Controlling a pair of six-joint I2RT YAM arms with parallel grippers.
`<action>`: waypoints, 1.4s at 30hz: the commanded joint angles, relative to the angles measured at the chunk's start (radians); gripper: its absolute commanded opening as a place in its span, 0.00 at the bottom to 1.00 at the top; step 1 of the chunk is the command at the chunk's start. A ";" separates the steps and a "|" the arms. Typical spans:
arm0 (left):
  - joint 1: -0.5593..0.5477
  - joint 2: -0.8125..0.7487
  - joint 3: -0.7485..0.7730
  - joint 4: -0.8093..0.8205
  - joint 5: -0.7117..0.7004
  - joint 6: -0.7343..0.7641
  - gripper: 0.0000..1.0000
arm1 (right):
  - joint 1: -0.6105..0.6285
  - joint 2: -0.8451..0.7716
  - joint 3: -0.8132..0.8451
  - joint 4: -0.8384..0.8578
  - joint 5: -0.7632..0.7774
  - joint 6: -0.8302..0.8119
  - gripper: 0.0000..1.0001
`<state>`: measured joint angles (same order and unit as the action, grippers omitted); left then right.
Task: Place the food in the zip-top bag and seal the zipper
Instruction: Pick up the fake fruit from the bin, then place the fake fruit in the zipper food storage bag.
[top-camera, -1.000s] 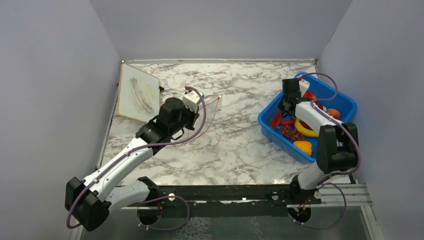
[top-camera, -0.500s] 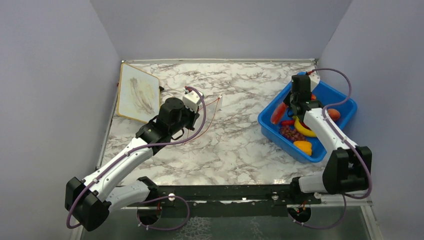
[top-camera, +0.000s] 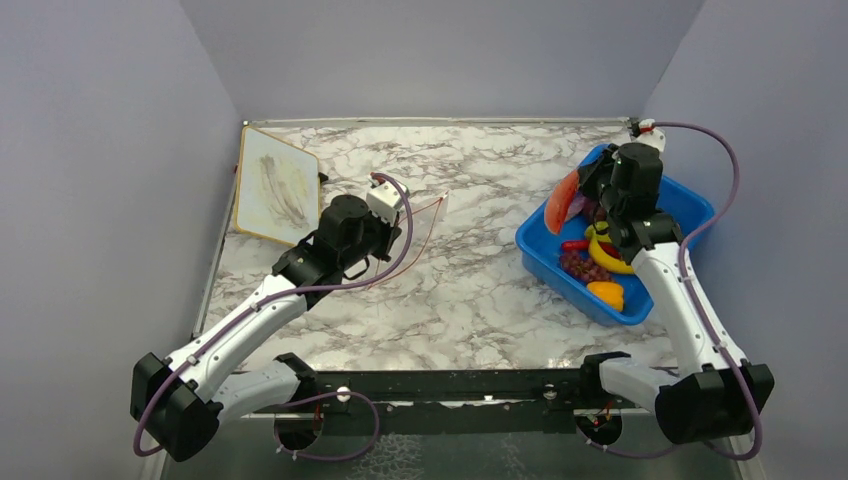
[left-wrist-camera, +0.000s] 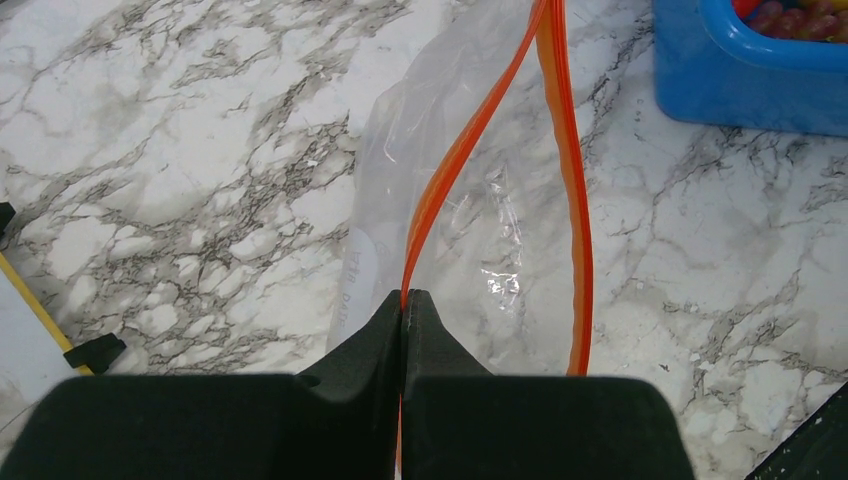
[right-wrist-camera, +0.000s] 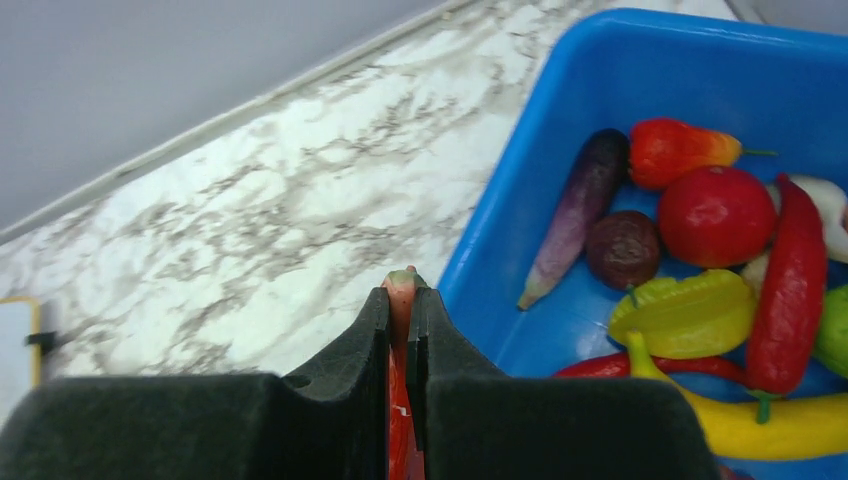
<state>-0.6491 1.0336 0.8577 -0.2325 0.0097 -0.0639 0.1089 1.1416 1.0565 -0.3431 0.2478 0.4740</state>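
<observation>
The clear zip-top bag (left-wrist-camera: 470, 230) is held up by its zipper, its mouth standing open. My left gripper (left-wrist-camera: 404, 297) is shut on one side of the orange-red zipper (left-wrist-camera: 455, 170); the other side (left-wrist-camera: 577, 200) runs free. In the top view the bag (top-camera: 410, 240) is left of centre by that gripper (top-camera: 388, 238). My right gripper (right-wrist-camera: 403, 285) is shut on a flat red piece of food (top-camera: 562, 200) with a greenish tip, held above the bin's left rim. More food lies in the bin: eggplant (right-wrist-camera: 580, 210), red round fruit (right-wrist-camera: 717, 215), chili (right-wrist-camera: 790, 290), banana (right-wrist-camera: 770, 425).
The blue bin (top-camera: 690, 200) stands at the right side of the table, close to the right wall. A yellow-edged whiteboard (top-camera: 278, 185) lies at the back left. Grey walls close off the table on three sides. Bare marble lies between bag and bin.
My right arm has risen and swung towards the back, lifting the red piece out of the bin. The left arm and the bag have not moved.
</observation>
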 joint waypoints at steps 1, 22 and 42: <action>0.003 0.008 -0.006 0.029 0.045 -0.020 0.00 | 0.005 -0.064 0.041 0.045 -0.223 0.024 0.01; 0.003 0.043 -0.006 0.084 0.091 -0.132 0.00 | 0.556 0.007 -0.060 0.311 -0.424 0.414 0.01; 0.002 -0.024 -0.049 0.163 0.149 -0.154 0.00 | 0.637 0.166 -0.094 0.275 -0.171 0.484 0.01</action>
<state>-0.6491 1.0546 0.8268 -0.1329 0.1104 -0.2150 0.7406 1.2942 0.9642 -0.0723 -0.0193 0.9558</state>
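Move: Some 35 cm to the left of the right hand, 11 cm nearer the robot and a little lower is the open mouth of the zip-top bag; this hand already holds the watermelon slice by its end. The zipper slider lies 30 cm left and 4 cm back. Far below the hand are the blue bin, centred 9 cm to the right, and the eggplant, 6 cm ahead and 3 cm right. From the left hand the mouth is about 5 cm right and 3 cm ahead. Swinging left from above the bin to the bag, the right hand carries the gripped watermelon slice about 30 cm left and 9 cm back, first rising some 5 cm, then sinking about 8 cm by the mouth. It turns roughly 40 degrees counter-clockwise and rolls its left side up. The left hand keeps pinching the zipper edge, easing 2.5 cm right with a slight roll. ##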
